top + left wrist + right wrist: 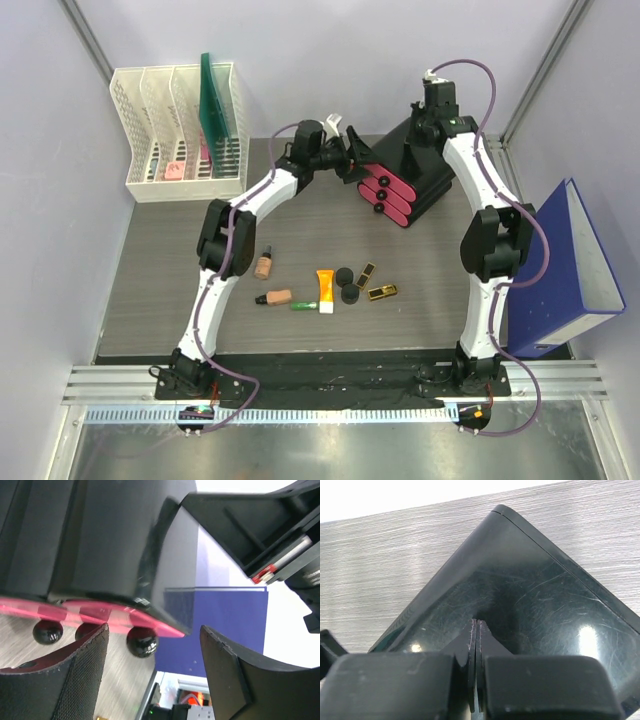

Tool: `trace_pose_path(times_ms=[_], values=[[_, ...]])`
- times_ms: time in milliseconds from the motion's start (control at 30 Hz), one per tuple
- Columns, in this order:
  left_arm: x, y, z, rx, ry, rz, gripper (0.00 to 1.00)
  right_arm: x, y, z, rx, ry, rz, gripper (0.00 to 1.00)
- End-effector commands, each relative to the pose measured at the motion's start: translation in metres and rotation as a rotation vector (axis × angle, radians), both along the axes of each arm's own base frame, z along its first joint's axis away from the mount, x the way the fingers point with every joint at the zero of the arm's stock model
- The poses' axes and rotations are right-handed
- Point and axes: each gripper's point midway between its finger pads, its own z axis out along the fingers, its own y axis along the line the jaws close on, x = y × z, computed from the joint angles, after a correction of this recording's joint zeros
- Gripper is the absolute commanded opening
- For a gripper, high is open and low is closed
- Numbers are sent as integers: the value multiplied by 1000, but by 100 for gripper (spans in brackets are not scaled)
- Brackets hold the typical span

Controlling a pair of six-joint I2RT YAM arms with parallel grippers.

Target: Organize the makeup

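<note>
The makeup lies loose mid-table: two beige bottles (264, 264) (275, 297), a slim green tube (303, 305), an orange white-capped tube (325, 290), two black compacts (343, 275) (350, 295) and two gold-black sticks (366, 273) (381, 292). Both grippers are at the black box with pink drawer fronts (400, 190), far from the makeup. My left gripper (350, 152) is open and empty at the box's left end. In its wrist view, the left gripper (155, 665) sits just below the pink fronts (100, 615) and a black knob (142, 642). My right gripper (415, 150) (476, 624) is shut, with its tips against the box's glossy top (530, 595).
A white file rack (150, 130) with a green folder (213, 100) and a small pink block (172, 171) stands at the back left. A blue binder (570, 265) leans at the right edge and also shows in the left wrist view (220, 625).
</note>
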Motion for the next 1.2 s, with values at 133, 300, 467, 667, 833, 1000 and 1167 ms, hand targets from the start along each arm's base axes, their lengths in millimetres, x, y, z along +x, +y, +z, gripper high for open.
trace_pose_path(times_ms=[133, 300, 467, 667, 833, 1000, 1167], values=[[-17, -1, 12, -99, -64, -58, 69, -23, -5, -33, 12, 128, 29, 1], [-13, -6, 4, -116, -51, -67, 66, -23, -7, -37, 16, 136, 33, 1], [-10, -12, 5, -142, -41, -74, 62, -24, -10, -45, 23, 154, 33, 1], [-14, -19, -5, -138, -25, -87, 57, -22, -16, -53, 61, 172, 24, 1], [-21, -24, 2, -181, -40, -95, 55, -21, -19, -57, 85, 182, 22, 1], [-28, -31, 0, -193, -35, -113, 47, -22, -19, -63, 92, 194, 22, 1], [-29, -40, -6, -195, -15, -128, 31, -23, -17, -67, 103, 206, 25, 1]])
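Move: Just right of the left hand, the top drawer's knob is about 4 cm to the right, 3 cm back and 3 cm lower. The middle knob sits some 4 cm below that one and about 1 cm nearer the base; the bottom knob is roughly 9 cm below the top one and 2 cm nearer. From the right hand, the top knob lies about 12 cm back, 10 cm left and 3 cm below. Dipping about 4 cm and bobbing back up part of the way, the left hand then works right, back and slightly down towards the top drawer's knob, tilting some 10 degrees. Its fingers narrow from wide open to under half and come in on both sides of the knob. The right hand keeps its shut fingertips on the organizer's top, drifting about 1 cm right with a slight roll. ##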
